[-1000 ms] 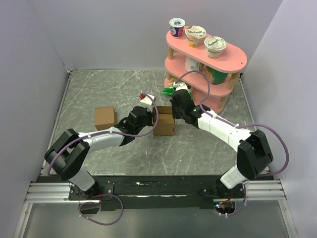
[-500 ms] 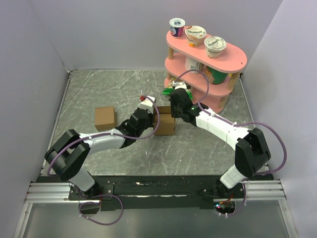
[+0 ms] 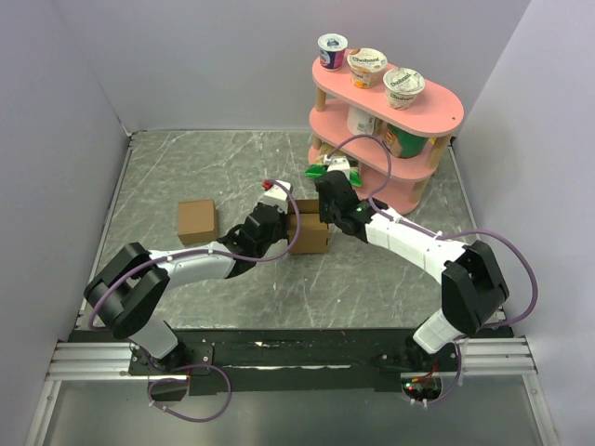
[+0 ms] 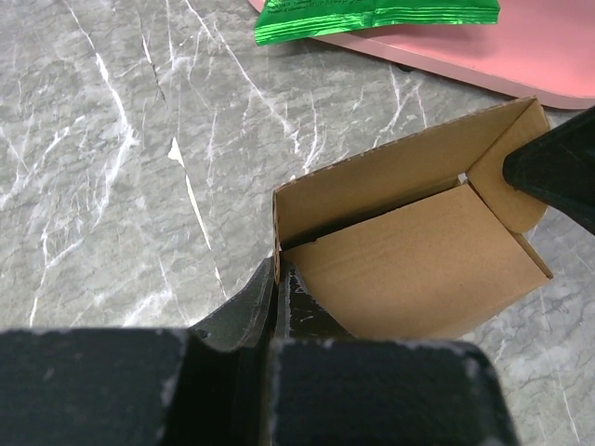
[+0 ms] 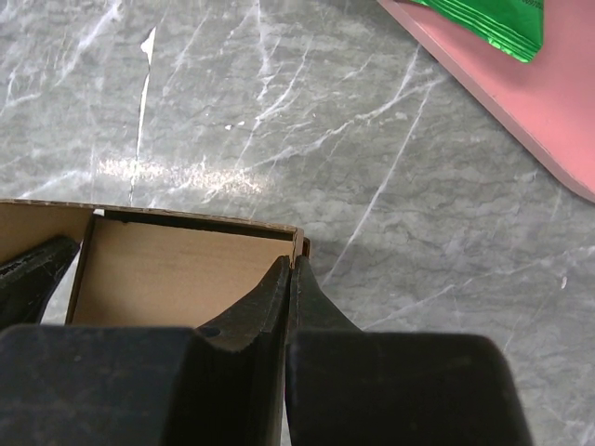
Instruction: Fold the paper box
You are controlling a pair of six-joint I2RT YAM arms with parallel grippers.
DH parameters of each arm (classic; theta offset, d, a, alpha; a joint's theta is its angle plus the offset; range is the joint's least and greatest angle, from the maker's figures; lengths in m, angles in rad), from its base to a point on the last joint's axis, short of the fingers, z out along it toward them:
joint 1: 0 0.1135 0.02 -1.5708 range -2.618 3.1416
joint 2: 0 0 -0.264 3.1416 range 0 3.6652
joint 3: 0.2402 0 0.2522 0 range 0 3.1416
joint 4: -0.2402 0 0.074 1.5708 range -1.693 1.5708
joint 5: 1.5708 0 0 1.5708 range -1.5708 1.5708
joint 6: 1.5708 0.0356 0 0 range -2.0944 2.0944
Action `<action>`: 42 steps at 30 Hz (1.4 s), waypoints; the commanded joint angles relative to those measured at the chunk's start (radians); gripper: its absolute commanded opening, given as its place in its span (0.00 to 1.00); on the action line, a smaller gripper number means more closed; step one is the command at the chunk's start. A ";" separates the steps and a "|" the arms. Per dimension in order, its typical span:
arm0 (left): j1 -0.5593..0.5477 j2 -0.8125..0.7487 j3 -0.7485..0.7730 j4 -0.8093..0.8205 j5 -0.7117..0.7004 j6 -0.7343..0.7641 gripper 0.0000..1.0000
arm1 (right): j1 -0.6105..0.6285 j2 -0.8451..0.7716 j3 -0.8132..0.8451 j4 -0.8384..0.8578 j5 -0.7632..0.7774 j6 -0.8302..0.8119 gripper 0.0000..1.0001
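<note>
The paper box (image 3: 310, 236) is a small brown carton, open at the top, standing mid-table between both grippers. My left gripper (image 3: 286, 219) is shut on the thin edge of its left wall; in the left wrist view the fingers pinch that wall (image 4: 276, 279), with the box's inside (image 4: 409, 251) and a rounded flap beyond. My right gripper (image 3: 324, 217) is shut on the opposite wall; in the right wrist view it grips the wall's corner (image 5: 292, 269), with the box's inside (image 5: 177, 269) to its left.
A smaller closed brown cube (image 3: 196, 220) sits to the left. A pink tiered shelf (image 3: 437, 116) with yogurt cups stands at the back right, and a green packet (image 3: 321, 170) lies on its lowest tier. Grey walls surround the marble table (image 3: 186, 167).
The right wrist has shifted slightly left and the left wrist has hardly moved, both still gripping the box. The box has stayed in about the same place.
</note>
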 commanded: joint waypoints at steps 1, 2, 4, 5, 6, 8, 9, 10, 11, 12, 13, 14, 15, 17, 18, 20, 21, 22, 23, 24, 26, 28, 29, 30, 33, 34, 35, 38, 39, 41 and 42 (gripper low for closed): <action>-0.039 0.008 0.002 -0.042 0.092 -0.046 0.01 | 0.057 -0.022 -0.030 0.037 -0.090 0.059 0.00; -0.039 0.009 0.002 -0.043 0.090 -0.046 0.01 | 0.058 -0.026 -0.041 0.044 -0.088 0.061 0.00; -0.039 0.009 0.003 -0.046 0.092 -0.049 0.01 | 0.067 -0.039 -0.058 0.057 -0.084 0.068 0.00; -0.039 0.008 0.003 -0.046 0.095 -0.054 0.01 | 0.073 -0.045 -0.081 0.072 -0.081 0.070 0.00; -0.039 0.006 0.002 -0.046 0.099 -0.059 0.01 | 0.078 -0.051 -0.095 0.083 -0.078 0.068 0.00; -0.039 0.005 0.006 -0.054 0.106 -0.066 0.01 | 0.092 -0.069 -0.132 0.094 -0.056 0.078 0.00; -0.039 0.008 0.011 -0.059 0.106 -0.069 0.01 | 0.095 -0.076 -0.144 0.106 -0.050 0.078 0.00; -0.039 0.009 0.020 -0.065 0.104 -0.072 0.01 | 0.101 -0.088 -0.153 0.109 -0.030 0.082 0.00; -0.039 0.012 0.023 -0.072 0.101 -0.077 0.01 | 0.109 -0.097 -0.173 0.115 -0.021 0.084 0.00; -0.039 0.012 0.025 -0.074 0.098 -0.079 0.01 | 0.115 -0.103 -0.184 0.123 -0.010 0.085 0.00; -0.039 0.009 0.023 -0.074 0.093 -0.080 0.01 | 0.120 -0.120 -0.195 0.132 0.000 0.090 0.00; -0.039 0.008 0.020 -0.074 0.092 -0.086 0.01 | 0.135 -0.129 -0.216 0.140 0.026 0.091 0.00; -0.039 0.003 0.020 -0.071 0.092 -0.086 0.01 | 0.141 -0.138 -0.227 0.149 0.037 0.094 0.00; -0.039 -0.001 0.014 -0.068 0.098 -0.092 0.01 | 0.149 -0.158 -0.245 0.163 0.068 0.104 0.00; -0.039 -0.008 0.014 -0.068 0.099 -0.095 0.01 | 0.155 -0.161 -0.248 0.164 0.079 0.105 0.00; -0.039 -0.017 0.019 -0.075 0.109 -0.105 0.04 | 0.161 -0.174 -0.250 0.161 0.106 0.105 0.00; -0.039 -0.029 0.022 -0.085 0.112 -0.108 0.07 | 0.159 -0.177 -0.250 0.158 0.131 0.105 0.00; -0.037 -0.038 0.032 -0.107 0.112 -0.109 0.14 | 0.162 -0.186 -0.250 0.153 0.145 0.105 0.00; -0.037 -0.050 0.035 -0.117 0.119 -0.109 0.20 | 0.163 -0.191 -0.257 0.156 0.154 0.105 0.00; -0.036 -0.072 0.037 -0.124 0.130 -0.108 0.29 | 0.163 -0.197 -0.262 0.158 0.174 0.105 0.00; -0.027 -0.098 0.052 -0.167 0.152 -0.108 0.41 | 0.164 -0.223 -0.282 0.175 0.191 0.107 0.00; -0.018 -0.115 0.060 -0.193 0.185 -0.111 0.45 | 0.169 -0.253 -0.299 0.192 0.211 0.104 0.00; -0.014 -0.141 0.057 -0.212 0.201 -0.111 0.46 | 0.167 -0.264 -0.314 0.207 0.217 0.099 0.00; -0.010 -0.155 0.052 -0.217 0.233 -0.112 0.47 | 0.167 -0.273 -0.322 0.212 0.223 0.098 0.00; 0.007 -0.202 0.026 -0.239 0.347 -0.111 0.51 | 0.178 -0.310 -0.353 0.248 0.254 0.085 0.00; 0.018 -0.213 0.023 -0.243 0.359 -0.115 0.52 | 0.179 -0.327 -0.363 0.261 0.261 0.084 0.00; 0.022 -0.233 0.019 -0.247 0.388 -0.118 0.52 | 0.182 -0.335 -0.382 0.271 0.267 0.082 0.00; 0.035 -0.262 0.009 -0.276 0.420 -0.132 0.50 | 0.192 -0.344 -0.396 0.285 0.281 0.087 0.00; 0.036 -0.265 0.003 -0.287 0.422 -0.135 0.49 | 0.193 -0.344 -0.397 0.285 0.287 0.087 0.00; 0.042 -0.264 -0.003 -0.296 0.419 -0.140 0.49 | 0.201 -0.344 -0.400 0.287 0.295 0.085 0.00; 0.042 -0.262 -0.010 -0.296 0.420 -0.138 0.50 | 0.205 -0.344 -0.400 0.287 0.303 0.088 0.00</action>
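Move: Both my hands still pinch the two ends of the paper box's raised flap. The box's middle lies about 5 cm to my left hand's right, 3 cm back and 4 cm below it; from my right hand it is about 5 cm left, 3 cm back and 5 cm down. From my left hand, the green bag is some 14 cm ahead, 12 cm right and 6 cm lower, and the small carton about 22 cm left, level ahead and 5 cm lower. Keeping both pinches, I sink both hands some 2.5 cm and draw the flap and box back towards me. Then my left fingers open about halfway, let go of the flap's left end, and that hand pulls back and up about 7 cm, swinging some 15 degrees clockwise. My right hand keeps its end, ending about 6.5 cm back and rising again as its fingers tip upward. ##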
